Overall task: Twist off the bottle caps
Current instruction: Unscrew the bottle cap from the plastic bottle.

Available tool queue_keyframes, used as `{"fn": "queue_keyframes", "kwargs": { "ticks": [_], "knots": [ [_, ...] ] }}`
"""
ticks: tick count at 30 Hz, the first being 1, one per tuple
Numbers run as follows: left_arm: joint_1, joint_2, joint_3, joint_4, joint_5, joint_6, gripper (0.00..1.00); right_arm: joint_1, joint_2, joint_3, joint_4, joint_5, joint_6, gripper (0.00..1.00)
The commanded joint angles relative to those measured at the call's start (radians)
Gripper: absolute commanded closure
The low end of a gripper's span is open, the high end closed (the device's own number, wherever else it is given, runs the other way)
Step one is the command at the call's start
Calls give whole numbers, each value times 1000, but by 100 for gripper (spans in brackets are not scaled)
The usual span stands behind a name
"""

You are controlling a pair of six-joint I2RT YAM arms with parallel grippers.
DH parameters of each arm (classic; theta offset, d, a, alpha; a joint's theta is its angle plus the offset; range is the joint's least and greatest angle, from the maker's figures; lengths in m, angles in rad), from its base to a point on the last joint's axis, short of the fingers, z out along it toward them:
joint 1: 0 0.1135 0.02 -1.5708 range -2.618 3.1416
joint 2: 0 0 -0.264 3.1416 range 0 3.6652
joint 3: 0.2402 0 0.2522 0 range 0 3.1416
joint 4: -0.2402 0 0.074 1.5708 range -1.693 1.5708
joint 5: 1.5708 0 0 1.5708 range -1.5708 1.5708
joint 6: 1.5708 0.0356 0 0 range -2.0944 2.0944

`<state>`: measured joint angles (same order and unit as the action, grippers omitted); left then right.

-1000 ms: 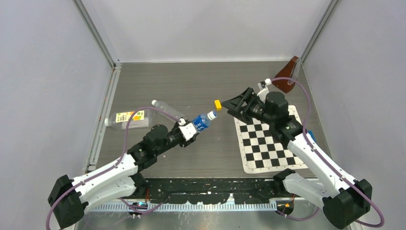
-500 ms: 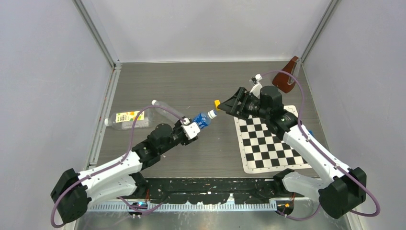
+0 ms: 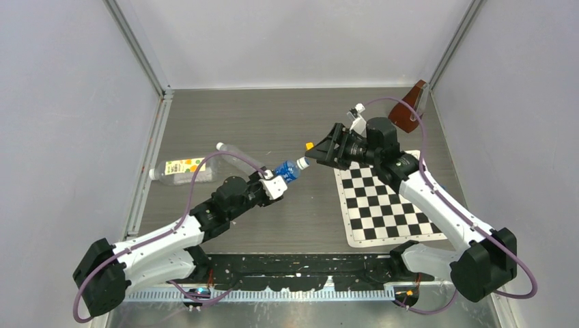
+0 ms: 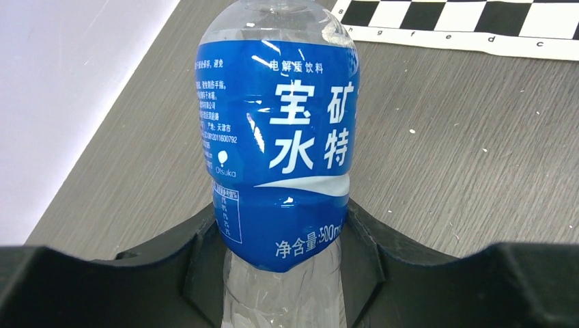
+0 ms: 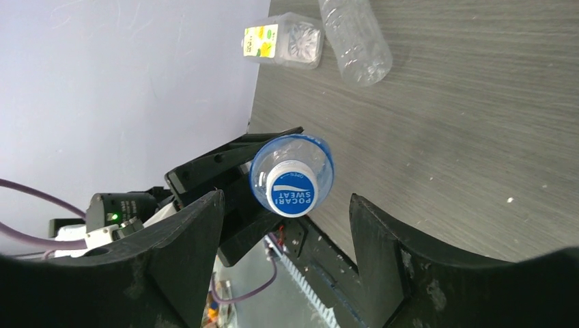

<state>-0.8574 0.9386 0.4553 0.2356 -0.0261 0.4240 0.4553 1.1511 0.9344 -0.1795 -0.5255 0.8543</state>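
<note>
My left gripper [image 3: 274, 182] is shut on the lower body of the small blue-labelled bottle [image 3: 287, 171] and holds it off the table, neck aimed at the right arm. In the left wrist view the bottle [image 4: 280, 137] fills the space between my left gripper [image 4: 280, 236] jaws. Its white-rimmed blue cap [image 5: 292, 189] faces the right wrist camera, just ahead of my right gripper [image 5: 285, 203]. That gripper [image 3: 315, 154] is open, its fingers wide on either side of the cap [image 3: 302, 162] and not touching it.
Two more bottles lie at the left: a wider one with a yellow-orange label [image 3: 181, 169] and a slim unlabelled one [image 3: 239, 156]. A small yellow block [image 3: 310, 145] sits beside the right gripper. A checkerboard sheet [image 3: 386, 205] lies at the right, a brown object [image 3: 408, 111] in the far right corner.
My right gripper has moved left, closing the gap to the bottle's cap, and stays open. The left gripper with the bottle has barely shifted.
</note>
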Motion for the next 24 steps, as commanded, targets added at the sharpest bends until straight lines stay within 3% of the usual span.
{"fn": "queue_keyframes", "kwargs": {
  "ticks": [1,17,19,21,22,24],
  "knots": [
    [-6,-18,15,50,-26,25,100,3,18,53,87,-101,43,27],
    [-23,-35,3,48,-32,28,100,20,127,61,88,-161,32,43],
    [-24,-32,5,47,-25,30,100,23,141,61,98,-165,26,48],
    [-25,-29,6,47,-22,26,100,25,150,58,115,-179,19,61],
    [-25,-30,6,46,-22,24,100,27,152,56,121,-190,15,72],
    [-25,-35,3,45,-20,18,100,29,151,46,129,-214,-9,82]
  ]
}}
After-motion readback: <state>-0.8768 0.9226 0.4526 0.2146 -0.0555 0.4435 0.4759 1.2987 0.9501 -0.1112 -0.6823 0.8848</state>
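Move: The white cap of the blue-labelled bottle lies about 4 cm to the right hand's left and 3 cm below it, level with it fore and aft. From the left hand, already gripping that bottle, the cap is some 8 cm to the right and 6 cm higher. About 23 cm below the right hand's level lie the yellow block, 18 cm ahead and 1 cm right; a clear bottle, 13 cm ahead and 25 cm left; and the chessboard, 2 cm back and 27 cm right. Leftward and then also down, the right hand eases some 3 cm left and 2 cm lower onto the bottle's cap, swinging about 10 degrees counter-clockwise and tipping slightly down. Its wide-open fingers draw in mostly near the end, coming to pinch the cap from both sides. The left hand keeps its grip and holds the bottle almost still, neck slanting up towards the right hand. ##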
